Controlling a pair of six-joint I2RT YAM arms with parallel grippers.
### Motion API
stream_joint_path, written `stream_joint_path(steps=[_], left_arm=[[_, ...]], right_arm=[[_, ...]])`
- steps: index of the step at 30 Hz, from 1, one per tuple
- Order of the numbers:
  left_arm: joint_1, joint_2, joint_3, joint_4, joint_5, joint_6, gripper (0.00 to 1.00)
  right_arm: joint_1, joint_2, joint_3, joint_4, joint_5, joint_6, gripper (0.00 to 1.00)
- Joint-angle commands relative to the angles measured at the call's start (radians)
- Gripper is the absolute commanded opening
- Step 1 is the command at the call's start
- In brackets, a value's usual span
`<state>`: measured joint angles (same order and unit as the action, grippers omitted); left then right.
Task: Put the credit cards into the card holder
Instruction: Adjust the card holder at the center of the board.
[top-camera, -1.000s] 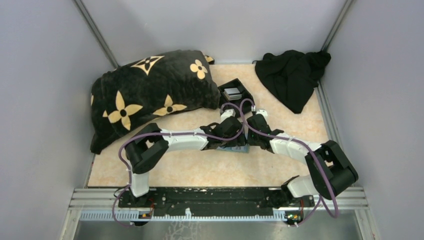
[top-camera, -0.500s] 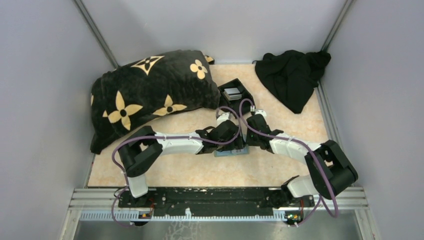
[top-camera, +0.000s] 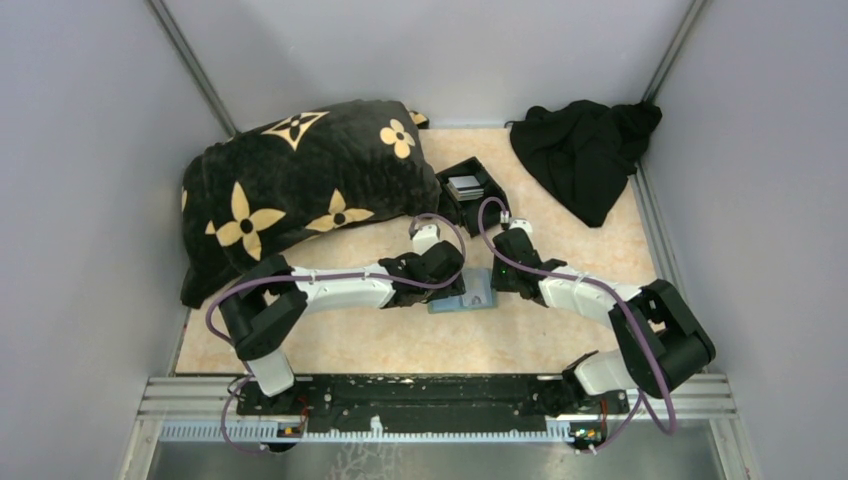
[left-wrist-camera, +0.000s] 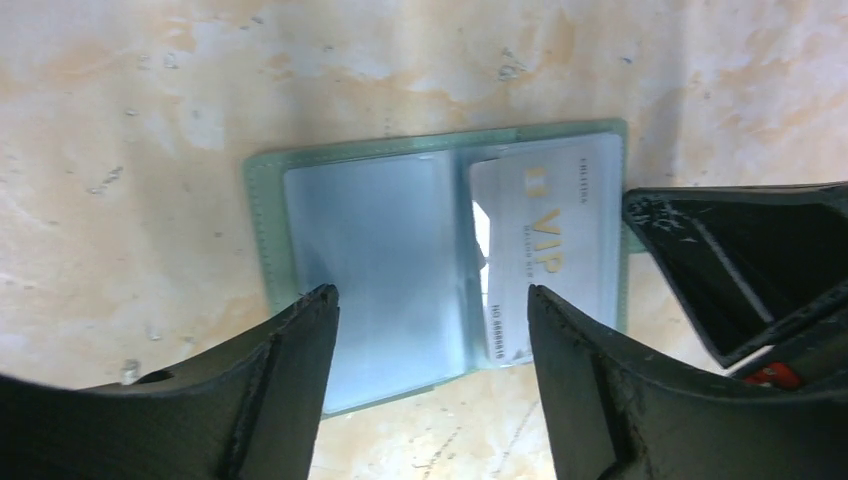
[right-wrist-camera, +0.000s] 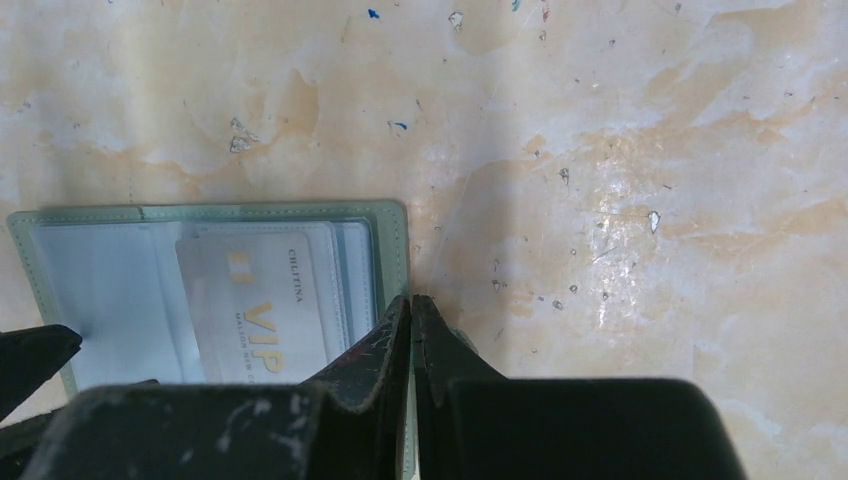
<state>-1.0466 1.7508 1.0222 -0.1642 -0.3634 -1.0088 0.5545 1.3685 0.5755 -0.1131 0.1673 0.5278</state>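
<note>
The sage card holder (top-camera: 463, 300) lies open and flat on the table between both arms. In the left wrist view the card holder (left-wrist-camera: 365, 250) shows an empty clear left pocket, and a pale credit card (left-wrist-camera: 545, 250) marked VIP sits in the right pocket. My left gripper (left-wrist-camera: 430, 295) hovers open over the holder's near edge, nothing between its fingers. My right gripper (right-wrist-camera: 412, 298) is shut, its tips at the right edge of the card holder (right-wrist-camera: 110, 275), beside the credit card (right-wrist-camera: 265, 310). More credit cards (top-camera: 465, 186) lie in a black box.
The black open box (top-camera: 485, 178) stands just behind the grippers. A large black pillow (top-camera: 300, 190) with tan flowers fills the back left. A black cloth (top-camera: 585, 150) is heaped at the back right. Grey walls close in both sides.
My left arm has drawn back to the left, uncovering more of the holder. The right arm has stayed at the holder's right edge.
</note>
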Motion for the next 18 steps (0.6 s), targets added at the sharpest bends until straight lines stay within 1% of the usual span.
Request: stream_joint_path(steps=[1,4,5,8,9,10,14,18], left_arm=[[0.005,-0.014,-0.003,-0.057,-0.061,-0.007,0.7],[0.005,0.002,0.005,-0.061,-0.057,0.005,0.53],[0.005,0.005,0.01,-0.062,-0.055,0.011,0.5],[0.005,0.03,0.028,-0.074,-0.045,0.019,0.48],[0.004,0.038,0.036,-0.075,-0.04,0.026,0.45],[0.004,0.043,0.042,-0.077,-0.038,0.029,0.44],[0.003,0.074,0.067,-0.077,-0.029,0.055,0.3],[0.002,0.102,0.093,-0.08,-0.023,0.071,0.22]], right_arm=[[0.007,0.011,-0.012,0.016,0.003,0.004,0.04],[0.007,0.012,-0.014,0.019,0.003,0.004,0.04],[0.007,0.012,-0.015,0.02,0.002,0.004,0.04],[0.007,0.015,-0.014,0.023,0.001,0.003,0.04],[0.007,0.015,-0.015,0.024,-0.001,0.003,0.04],[0.007,0.015,-0.016,0.025,-0.001,0.003,0.04],[0.007,0.018,-0.017,0.027,-0.004,0.004,0.04],[0.006,0.021,-0.016,0.031,-0.006,0.005,0.04]])
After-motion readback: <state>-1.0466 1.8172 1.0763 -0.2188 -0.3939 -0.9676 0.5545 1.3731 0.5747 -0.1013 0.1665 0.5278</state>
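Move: Directly beneath the left fingers, about 2 cm down, lies the middle of the open card holder, with no clear offset ahead or sideways. The VIP card in its right half is some 4 cm to the left hand's right, about 1 cm ahead, also 2 cm below. The black box stands roughly 20 cm ahead of the left hand and 2 cm to its right. From the right fingers, the card holder's middle is about 6 cm left, level fore and aft, 1 cm down. Sinking about 1.5 cm towards the card holder's clear left sleeve near the fold, the left hand first drifts a centimetre left, then comes most of the way back, rolling some 5 degrees with its left side rising. Its wide-open fingers close to a narrow gap on the way; whether they touch the plastic can't be told. The right hand holds still, its shut fingertips kept at the card holder's right edge. ##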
